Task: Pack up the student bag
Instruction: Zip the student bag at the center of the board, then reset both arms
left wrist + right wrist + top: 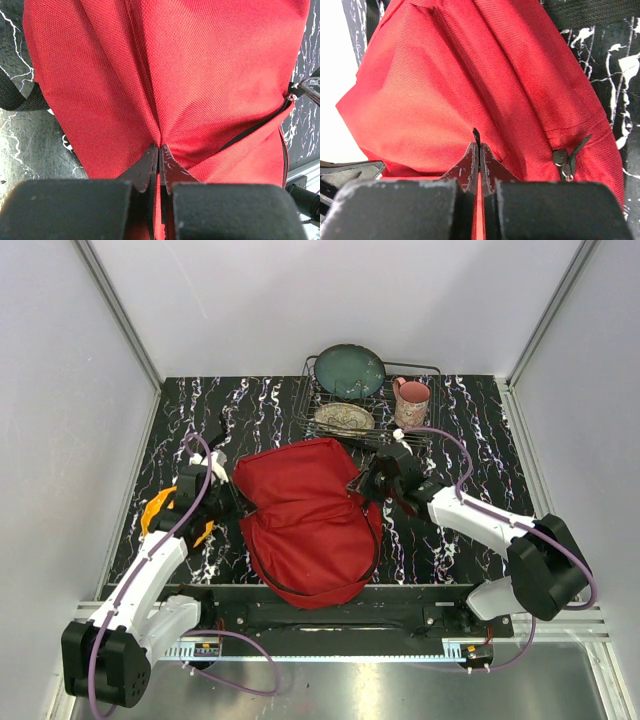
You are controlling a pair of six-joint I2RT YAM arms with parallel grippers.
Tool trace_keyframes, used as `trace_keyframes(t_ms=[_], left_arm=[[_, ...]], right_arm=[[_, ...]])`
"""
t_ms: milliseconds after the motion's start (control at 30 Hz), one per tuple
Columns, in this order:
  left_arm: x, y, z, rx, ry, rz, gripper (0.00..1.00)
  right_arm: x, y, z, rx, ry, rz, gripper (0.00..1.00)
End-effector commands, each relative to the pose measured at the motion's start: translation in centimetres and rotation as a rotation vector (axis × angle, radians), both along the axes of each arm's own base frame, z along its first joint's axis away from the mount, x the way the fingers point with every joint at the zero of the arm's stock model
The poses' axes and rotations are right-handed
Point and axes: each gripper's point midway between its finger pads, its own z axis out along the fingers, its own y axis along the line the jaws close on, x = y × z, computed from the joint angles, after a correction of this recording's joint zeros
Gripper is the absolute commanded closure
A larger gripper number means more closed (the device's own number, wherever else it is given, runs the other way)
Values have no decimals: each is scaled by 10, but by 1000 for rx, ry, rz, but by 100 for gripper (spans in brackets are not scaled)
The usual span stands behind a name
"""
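Observation:
The student bag (310, 525), a soft red backpack with black straps, lies flat in the middle of the table. My left gripper (228, 496) is at the bag's left edge. In the left wrist view the left gripper (159, 146) is shut, pinching a fold of the red fabric (200, 75). My right gripper (362, 484) is at the bag's upper right edge. In the right wrist view the right gripper (478, 145) is shut on a thin black tab (476, 134) that pokes out past its tips. A second black zipper pull (566, 160) hangs free to the right.
A wire dish rack (420, 368) stands at the back with a teal plate (349, 370) and a patterned plate (344, 419); a pink mug (410, 402) is in its right end. An orange object (155, 510) lies under the left arm. A black strap (20, 97) trails off the bag.

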Motion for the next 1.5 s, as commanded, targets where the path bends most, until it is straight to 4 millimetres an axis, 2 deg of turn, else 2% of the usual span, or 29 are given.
trace_keyframes(t_ms=[0, 200, 267, 600, 633, 667, 700, 733, 800, 833, 867, 967, 1133, 1300, 1433, 1467], left_arm=[[16, -5, 31, -29, -125, -19, 100], [15, -2, 32, -20, -128, -5, 100], [15, -1, 32, -15, -129, -1, 100], [19, -1, 30, -13, -125, -1, 100], [19, -2, 30, -16, -122, -8, 100], [20, -3, 33, -20, -124, -9, 72], [18, -3, 34, -21, -122, -10, 50], [18, -3, 38, -27, -138, -11, 32], [15, -1, 54, -26, -194, -1, 6], [13, 2, 57, -17, -204, 9, 1], [14, 7, 69, -6, -239, 31, 1], [8, 16, 71, 37, -232, 57, 1], [6, 29, 68, 90, -190, 114, 1], [5, 40, 65, 141, -186, 149, 1], [4, 53, 65, 188, -192, 206, 1], [4, 60, 71, 203, -212, 244, 1]], right_arm=[[17, -13, 15, -53, -78, -79, 100], [20, -46, 17, -213, -147, -133, 100], [21, -53, 21, -229, -165, -154, 100], [25, -92, 7, -315, -151, -238, 100], [25, -94, 8, -316, -153, -238, 97], [25, -94, 11, -315, -160, -234, 83], [25, -97, 13, -333, -169, -221, 66], [24, -100, 15, -347, -172, -227, 31], [22, -114, 22, -394, -178, -267, 18], [22, -120, 24, -411, -180, -281, 10], [20, -126, 29, -421, -190, -297, 8], [19, -143, 38, -465, -216, -327, 3], [17, -166, 41, -524, -204, -356, 1], [14, -184, 33, -566, -183, -396, 0], [17, -187, 30, -582, -166, -399, 0], [15, -189, 28, -603, -152, -396, 0]])
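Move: The zip pull is already pinched in my right fingertips, its slider about a centimetre below them near the bag's upper right. From there the bag's right edge is roughly 6 cm to the right and 4 cm back, and the wire rack stands about 20 cm ahead and 4 cm right. My left hand is shut on the bag's left edge: from it the zip pull lies about 25 cm right and 6 cm forward, the yellow plate some 18 cm left, level with it. With my left hand still pinching the bag's left edge to hold it, I draw the zip pull about 4.5 cm right with my right hand towards the bag's right edge. Then both grippers spring wide open: the right carries on another 13 cm or so to the right, off the bag, rolling its left side down, while the left lifts about 6 cm, then swings left and sinks a little. ##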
